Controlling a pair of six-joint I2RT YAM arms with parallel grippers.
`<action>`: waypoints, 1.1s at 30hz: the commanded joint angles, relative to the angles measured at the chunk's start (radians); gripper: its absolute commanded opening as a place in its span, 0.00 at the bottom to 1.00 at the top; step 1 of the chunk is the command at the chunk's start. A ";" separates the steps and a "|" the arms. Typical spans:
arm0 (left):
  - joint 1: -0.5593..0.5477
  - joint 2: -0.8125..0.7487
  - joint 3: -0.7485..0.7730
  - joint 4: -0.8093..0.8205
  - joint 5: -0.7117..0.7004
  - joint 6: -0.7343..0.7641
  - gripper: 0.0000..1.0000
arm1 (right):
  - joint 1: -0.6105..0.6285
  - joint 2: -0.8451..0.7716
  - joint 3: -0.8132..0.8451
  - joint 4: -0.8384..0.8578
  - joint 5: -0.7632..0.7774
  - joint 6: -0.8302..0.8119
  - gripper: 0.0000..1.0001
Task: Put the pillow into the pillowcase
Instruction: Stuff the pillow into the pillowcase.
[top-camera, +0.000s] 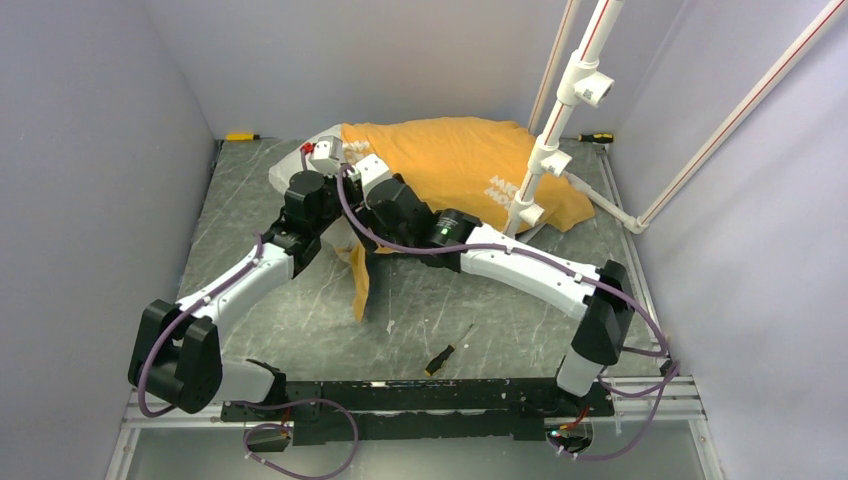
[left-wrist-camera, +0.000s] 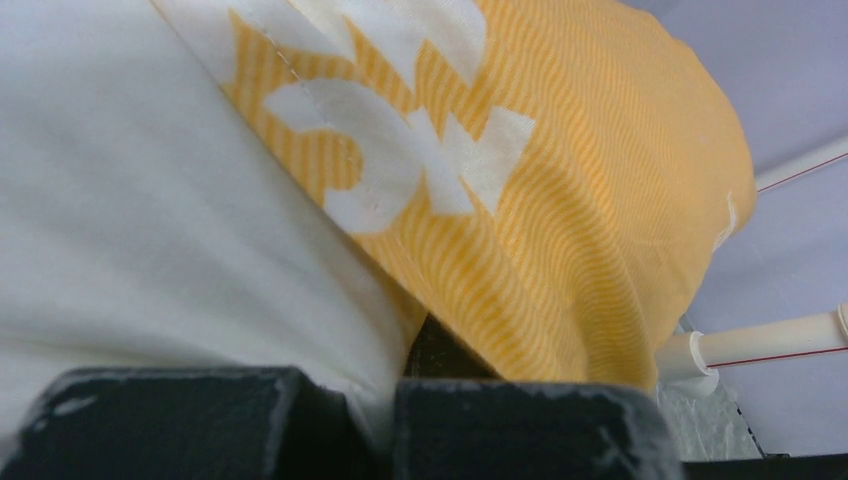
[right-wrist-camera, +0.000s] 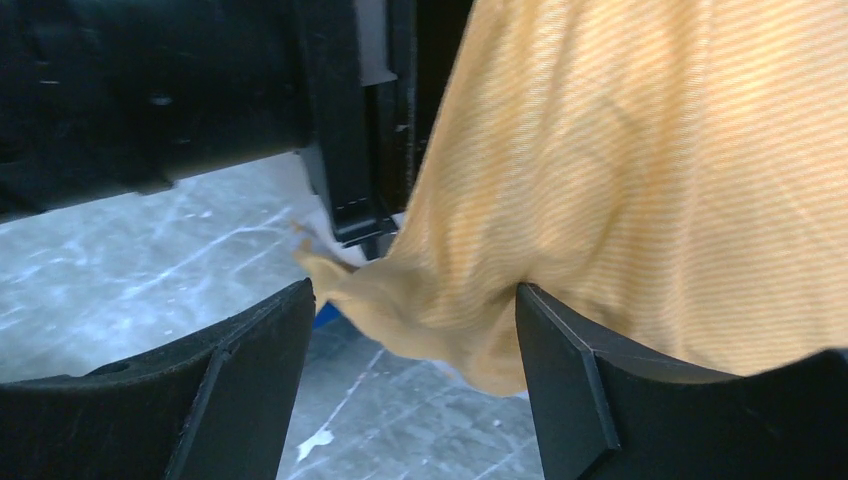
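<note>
The pillowcase (top-camera: 470, 170) lies orange side up at the back of the table, bulging. The white pillow (top-camera: 316, 140) shows at its left end. In the left wrist view my left gripper (left-wrist-camera: 385, 390) is shut on a fold of the white pillow (left-wrist-camera: 130, 200), right beside the pillowcase's printed hem (left-wrist-camera: 580, 200). My right gripper (right-wrist-camera: 415, 330) stands open well above the table. A corner of the orange pillowcase (right-wrist-camera: 620, 180) hangs loose between its fingers, ungripped. Both grippers sit close together at the case's left end.
A narrow strip of orange fabric (top-camera: 358, 280) trails toward the table's middle. A screwdriver (top-camera: 445, 350) lies near the front edge. More tools rest at the back left (top-camera: 240, 136) and back right (top-camera: 597, 138). A white pipe frame (top-camera: 560, 110) rises over the case.
</note>
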 joint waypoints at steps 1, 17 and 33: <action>0.003 -0.024 0.025 -0.003 0.014 0.055 0.00 | 0.006 0.018 0.016 0.048 0.218 -0.048 0.75; 0.025 -0.021 0.013 0.022 0.070 0.038 0.00 | -0.111 -0.175 -0.116 0.235 -0.187 0.117 0.00; -0.170 0.067 -0.034 0.395 0.074 0.179 0.00 | -0.230 0.006 0.134 0.668 -1.102 0.567 0.00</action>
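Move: Just ahead of the open right hand, about 3 cm forward, 2 cm to its right and 1 cm lower, is the pillowcase's loose edge by the opening. The case's filled body lies roughly 14 cm farther forward than the hand and 17 cm to its right, the pillow's bare white end some 13 cm forward and 10 cm left. From the left hand, which holds the pillow, that edge is about 6 cm back, 2 cm right and slightly lower. Reaching about 3 cm forward and slightly right into the loose edge of the pillowcase, the right hand shuts its fingers on the cloth, then lifts it some 4 cm and swings left towards the left gripper, rolling its left side up about 30 degrees and tipping down. The left hand keeps its pinch on the pillow, then rises and shifts right roughly 2 cm each, tipping down a little. ##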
